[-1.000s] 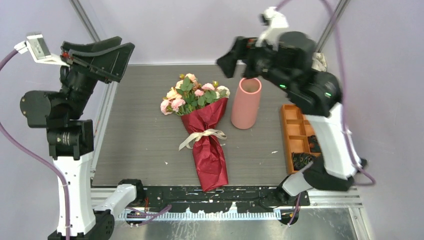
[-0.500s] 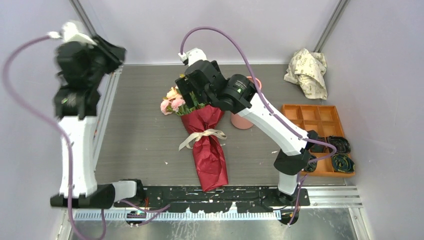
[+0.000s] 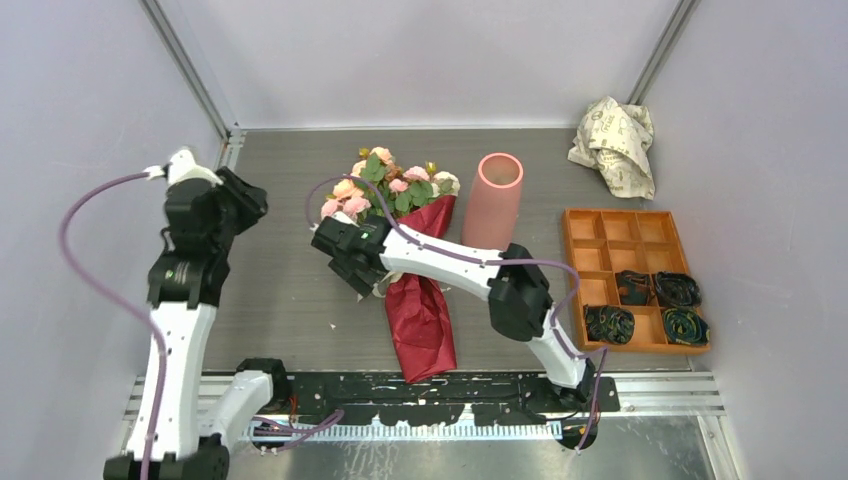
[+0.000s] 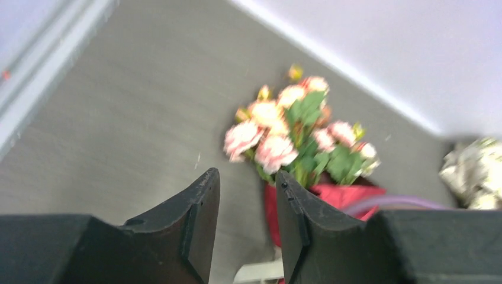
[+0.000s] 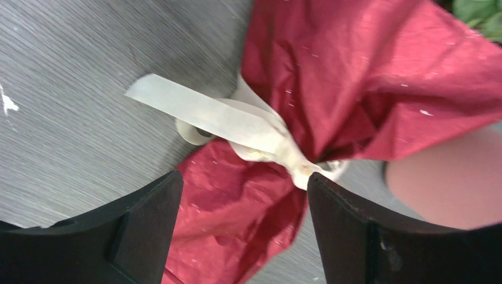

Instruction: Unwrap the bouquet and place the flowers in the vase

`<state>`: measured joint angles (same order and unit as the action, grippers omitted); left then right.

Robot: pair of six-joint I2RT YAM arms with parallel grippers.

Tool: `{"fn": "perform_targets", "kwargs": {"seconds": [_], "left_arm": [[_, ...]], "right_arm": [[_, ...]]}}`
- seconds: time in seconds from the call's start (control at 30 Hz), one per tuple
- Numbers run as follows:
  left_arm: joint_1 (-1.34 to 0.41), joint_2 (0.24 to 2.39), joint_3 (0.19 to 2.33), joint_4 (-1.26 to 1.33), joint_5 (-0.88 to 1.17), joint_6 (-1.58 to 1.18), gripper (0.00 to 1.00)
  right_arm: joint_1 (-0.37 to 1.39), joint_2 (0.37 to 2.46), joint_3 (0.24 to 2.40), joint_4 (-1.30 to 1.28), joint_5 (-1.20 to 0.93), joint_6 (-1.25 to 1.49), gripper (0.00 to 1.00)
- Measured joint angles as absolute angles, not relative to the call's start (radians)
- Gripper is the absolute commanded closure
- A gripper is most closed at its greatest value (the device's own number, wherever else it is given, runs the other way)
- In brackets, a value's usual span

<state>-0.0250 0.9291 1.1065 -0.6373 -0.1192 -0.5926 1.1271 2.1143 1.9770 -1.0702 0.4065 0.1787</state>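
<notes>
The bouquet (image 3: 420, 320) lies on the grey table in dark red paper, its flowers (image 3: 390, 185) pointing to the back. A cream ribbon (image 5: 237, 121) is tied round the paper (image 5: 367, 77). My right gripper (image 3: 362, 280) hangs low over the ribbon. In the right wrist view this gripper (image 5: 244, 177) is open, its jaws straddling the red paper just below the knot. The salmon-pink vase (image 3: 493, 200) stands upright to the right of the blooms. My left gripper (image 3: 250, 205) is off to the left, apart from the bouquet. Its jaws (image 4: 247, 173) stand partly open with nothing between them, facing the flowers (image 4: 284, 130).
An orange compartment tray (image 3: 600, 225) with several dark bundles sits at the right. Crumpled cream printed paper (image 3: 615, 140) lies at the back right corner. A purple cable runs along the right arm over the bouquet.
Both arms swung down from high up. The right gripper crossed from the vase side to the ribbon. The left gripper dropped at the left and its jaws narrowed.
</notes>
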Motion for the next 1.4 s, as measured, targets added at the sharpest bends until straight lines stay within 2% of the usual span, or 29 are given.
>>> {"fn": "perform_targets", "kwargs": {"seconds": [0.13, 0.83, 1.03, 1.3, 1.37, 1.4], "left_arm": [[-0.025, 0.837, 1.167, -0.592, -0.161, -0.571, 0.59], [-0.025, 0.876, 1.112, -0.641, -0.175, -0.563, 0.59], [-0.025, 0.876, 1.111, -0.641, -0.175, -0.563, 0.60], [-0.025, 0.867, 1.110, -0.641, -0.175, -0.564, 0.60], [-0.025, 0.861, 1.110, -0.642, -0.175, -0.564, 0.60], [-0.025, 0.858, 1.110, -0.642, -0.175, -0.564, 0.60]], "right_arm": [[1.133, 2.193, 2.018, -1.062, 0.356, 0.181, 0.31], [1.124, 2.361, 2.100, -1.018, 0.380, 0.152, 0.33], [1.115, 2.361, 2.082, -1.013, 0.411, 0.150, 0.42], [1.109, 2.361, 2.068, -1.010, 0.430, 0.145, 0.60], [1.108, 2.361, 2.064, -1.010, 0.434, 0.144, 0.56], [1.108, 2.361, 2.063, -1.010, 0.436, 0.144, 0.48]]}}
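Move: The ribbon bow's left-hand part, which the right hand goes for, lies about 3 cm ahead of it, 1 cm to its left and 9 cm below. Its knot is some 4 cm ahead and 3 cm to the hand's right, at the same level; the flowers lie about 20 cm straight ahead. The vase stands roughly 9 cm ahead and 22 cm to the right. From the left hand, the ribbon is about 21 cm to the right, 2 cm back and 25 cm down. Down onto the ribbon goes the right hand, sinking about 8 cm, first drifting some 4 cm left, then edging forward and partly back right. The fingers narrow early, pause, then draw in again around the bow's left-hand ribbon, ending at under half open with it between them. The empty left hand bobs up about 6 cm and settles back, well clear of the bouquet. ##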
